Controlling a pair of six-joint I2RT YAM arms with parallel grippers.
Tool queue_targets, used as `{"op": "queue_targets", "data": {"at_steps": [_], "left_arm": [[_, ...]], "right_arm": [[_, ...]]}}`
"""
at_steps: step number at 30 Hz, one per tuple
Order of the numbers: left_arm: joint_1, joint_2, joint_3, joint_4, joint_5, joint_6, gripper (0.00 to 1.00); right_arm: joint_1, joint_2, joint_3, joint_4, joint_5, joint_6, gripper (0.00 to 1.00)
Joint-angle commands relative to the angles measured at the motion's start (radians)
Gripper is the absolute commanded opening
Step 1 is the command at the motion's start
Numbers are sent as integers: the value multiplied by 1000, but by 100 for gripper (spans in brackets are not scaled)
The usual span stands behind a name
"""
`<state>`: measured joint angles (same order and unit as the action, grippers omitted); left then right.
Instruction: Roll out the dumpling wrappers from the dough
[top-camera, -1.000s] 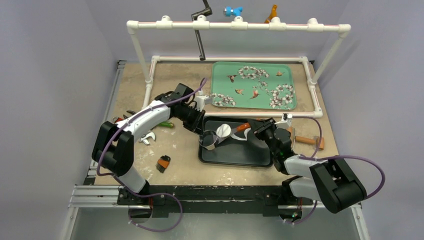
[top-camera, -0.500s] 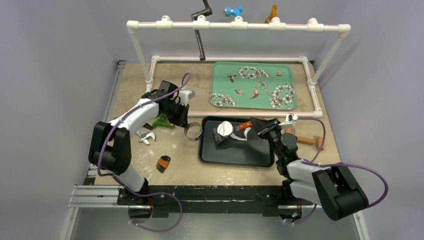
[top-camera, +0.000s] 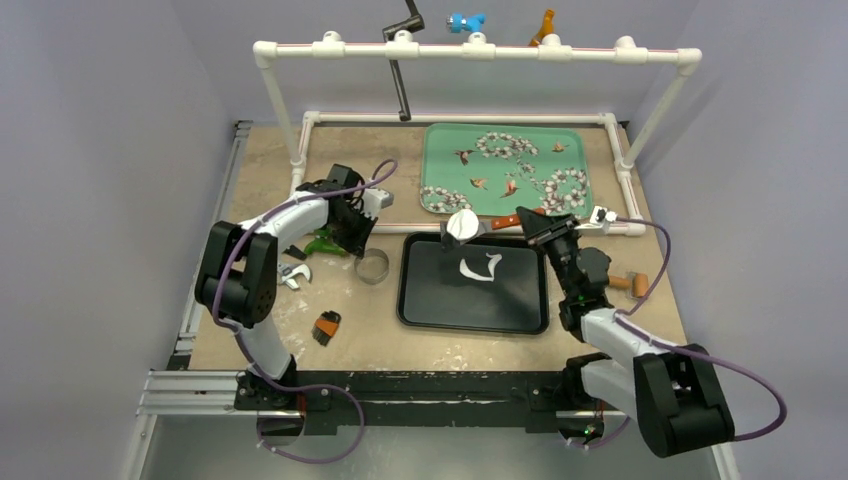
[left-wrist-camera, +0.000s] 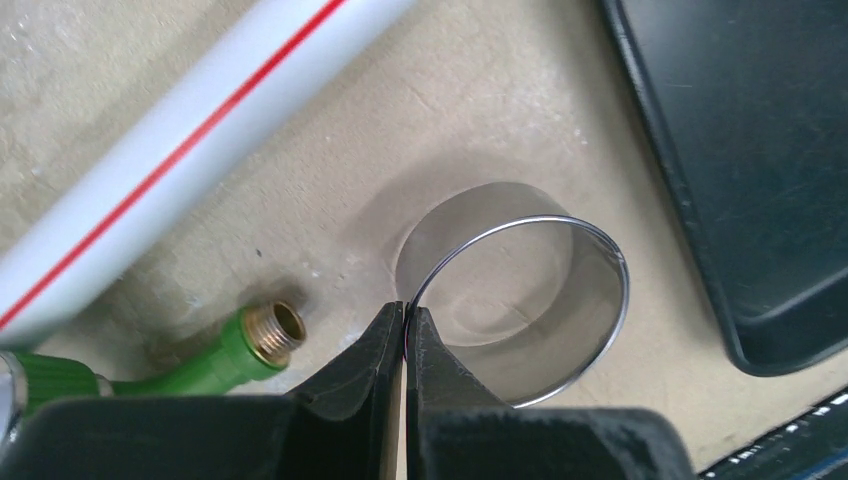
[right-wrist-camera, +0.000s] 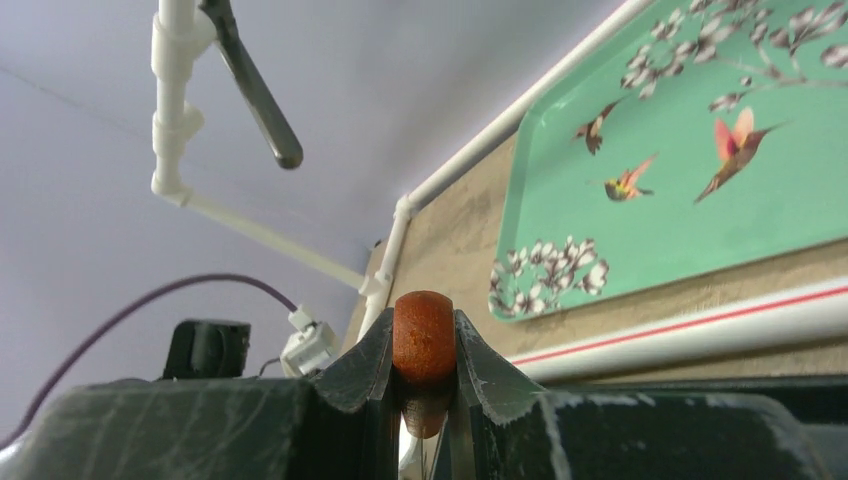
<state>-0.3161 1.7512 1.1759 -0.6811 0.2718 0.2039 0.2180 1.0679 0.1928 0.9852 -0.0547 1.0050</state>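
A dumpling wrapper (top-camera: 463, 226), a thin white round disc, rides on a spatula blade held above the far edge of the black tray (top-camera: 440, 310). My right gripper (top-camera: 535, 222) is shut on the spatula's brown wooden handle (right-wrist-camera: 423, 335); the wrapper is hidden in the right wrist view. Curved white dough scraps (top-camera: 481, 268) lie on the black tray. The metal ring cutter (top-camera: 373, 266) stands on the table just left of that tray. My left gripper (left-wrist-camera: 405, 315) is shut on its thin rim (left-wrist-camera: 590, 340).
A green flowered tray (top-camera: 505, 170) lies behind the white PVC frame pipe (top-camera: 420, 228). A green hose fitting (left-wrist-camera: 240, 350) sits beside the ring. A wrench (top-camera: 293, 275), a small orange-black item (top-camera: 326, 327) and a rolling pin (top-camera: 620, 282) lie on the table.
My left gripper carried the ring cutter out of the black tray onto the table at its left. My right gripper lifted the spatula with the wrapper toward the tray's far edge.
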Motion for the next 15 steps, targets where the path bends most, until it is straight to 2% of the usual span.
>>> {"op": "queue_targets", "data": {"at_steps": [1,7,13,15], "left_arm": [[2,43,50,28,-54,114,0],[2,55,58,46,-16,153,1],[4,26,72,1,27,165,30],[9,8,93,-41,63,167,34]], "right_arm": [[-58,43,100,51,-30,17,0],[-113,142,166,82,-29,43,0],[-166,199,250,40,12,-5,0],[-181,224,291,18,34,-37,0]]}}
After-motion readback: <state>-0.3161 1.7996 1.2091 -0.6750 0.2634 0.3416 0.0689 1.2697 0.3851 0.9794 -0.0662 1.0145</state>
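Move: The green tray, where the wrapper on the right hand's spatula is bound, has its middle about 19 cm ahead of that hand, 18 cm below. The black tray lies some 8 cm back, 6 cm left and equally low, its dough scraps 5 cm back and 5 cm left. The ring cutter's middle is about 4 cm right of the left hand, 2 cm back and 2 cm below, with the green nozzle 9 cm left and 1 cm ahead. The wrapper rides on the spatula blade as the right hand, still gripping the orange handle, carries it forward about 6 cm and right some 4 cm, past the white pipe towards the green tray, swinging slightly clockwise. The ring cutter's wall, still pinched by the left hand at first, is let go: that hand eases forward about 1 cm and slightly down, then opens its fingers roughly a third, astride the rim. ##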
